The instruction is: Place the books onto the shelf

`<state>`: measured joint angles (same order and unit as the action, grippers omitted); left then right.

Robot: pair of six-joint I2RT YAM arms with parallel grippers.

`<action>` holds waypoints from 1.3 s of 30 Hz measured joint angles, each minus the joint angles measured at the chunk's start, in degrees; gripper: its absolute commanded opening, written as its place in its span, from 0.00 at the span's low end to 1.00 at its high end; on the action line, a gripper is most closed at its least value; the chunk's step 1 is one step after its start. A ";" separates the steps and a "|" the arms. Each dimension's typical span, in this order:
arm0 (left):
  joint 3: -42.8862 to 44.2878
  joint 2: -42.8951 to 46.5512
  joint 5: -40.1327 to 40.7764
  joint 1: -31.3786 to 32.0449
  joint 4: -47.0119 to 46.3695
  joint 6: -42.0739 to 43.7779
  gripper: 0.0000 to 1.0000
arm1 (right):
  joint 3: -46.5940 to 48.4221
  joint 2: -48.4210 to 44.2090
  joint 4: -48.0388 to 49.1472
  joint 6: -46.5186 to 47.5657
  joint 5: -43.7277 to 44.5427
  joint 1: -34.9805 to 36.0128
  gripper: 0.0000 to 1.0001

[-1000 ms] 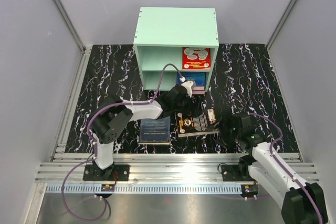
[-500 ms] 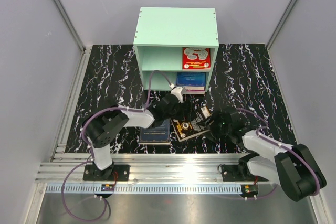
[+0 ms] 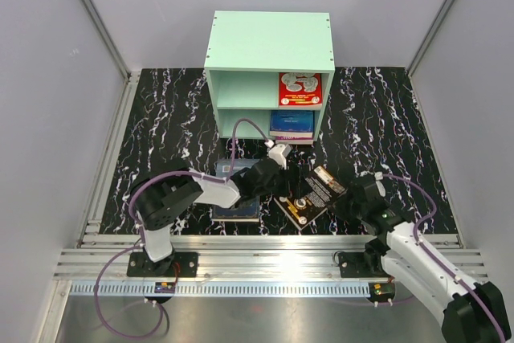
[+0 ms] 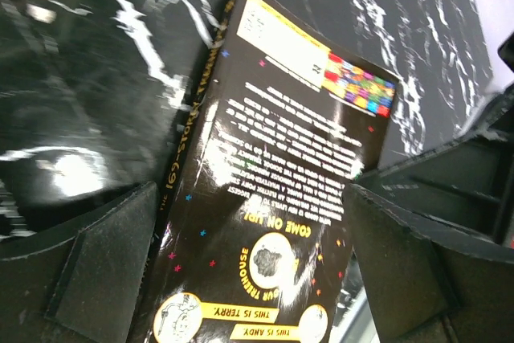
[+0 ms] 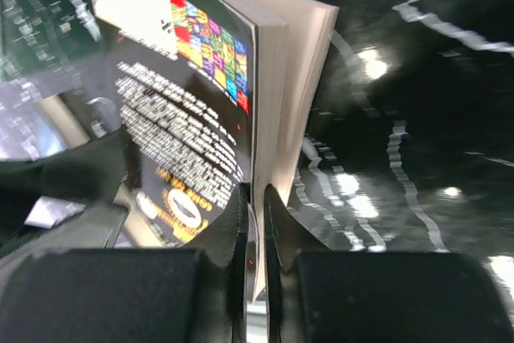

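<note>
The mint-green shelf [image 3: 269,42] stands at the back. A red book [image 3: 299,89] leans in its upper compartment and a blue book [image 3: 291,124] lies in the lower one. A black book [image 3: 315,192] sits tilted in front of the shelf, one edge raised. My right gripper [image 3: 342,198] is shut on that raised edge [image 5: 255,216], and the book's pages [image 5: 293,62] fan out beyond the jaws. My left gripper [image 3: 285,184] hangs open over the black book's back cover [image 4: 281,174], one finger [image 4: 96,267] on each side. A dark blue book [image 3: 239,211] lies partly under the left arm.
The black marbled table top [image 3: 161,126] runs left and right of the shelf. Grey walls close in three sides. An aluminium rail [image 3: 257,251] with both arm bases edges the near side.
My right gripper closed on the black book's edge and turned and tipped the book. My left gripper moved nearer, away from the shelf, and came over the black book.
</note>
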<state>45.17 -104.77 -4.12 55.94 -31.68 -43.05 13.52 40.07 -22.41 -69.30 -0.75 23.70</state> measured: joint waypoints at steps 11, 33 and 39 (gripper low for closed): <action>0.09 -0.33 0.55 1.27 -0.76 -0.63 0.99 | 0.33 1.07 -0.76 2.38 1.75 -0.02 0.00; -10.60 -7.65 -21.86 0.33 -31.61 -17.44 0.99 | 16.41 -14.58 -20.46 6.54 0.00 0.31 0.00; -11.47 -15.02 -27.21 -2.10 -48.35 -29.29 0.99 | 19.78 -15.87 -20.79 6.54 -0.02 0.31 0.00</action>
<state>33.69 -119.79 -31.33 53.84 -80.03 -72.34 33.30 24.21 -43.20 -62.76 -0.78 24.01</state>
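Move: The right hand already pinches the dark treehouse book by its fore-edge, near the far right corner; the book's middle lies about 7 cm to its left, level fore and aft, 2 cm lower. From the open left hand that middle is roughly 3 cm back, 5 cm right and 3 cm down. The blue book lies some 18 cm left of the left hand and 1 cm back; the lower-shelf stack stands about 22 cm ahead of the right hand and 14 cm to its left. Keeping its pinch on the dark book's fore-edge, the right hand dips slightly, then draws it almost straight up about 13 cm, its fingertips tilting some 15 degrees farther outward. The left hand, still wide open, waits, then draws back some 7 cm along the book's spine side, rising a little at the end as its left side rolls down about 30 degrees and its fingers tip downward; whether it touches the book can't be seen. ##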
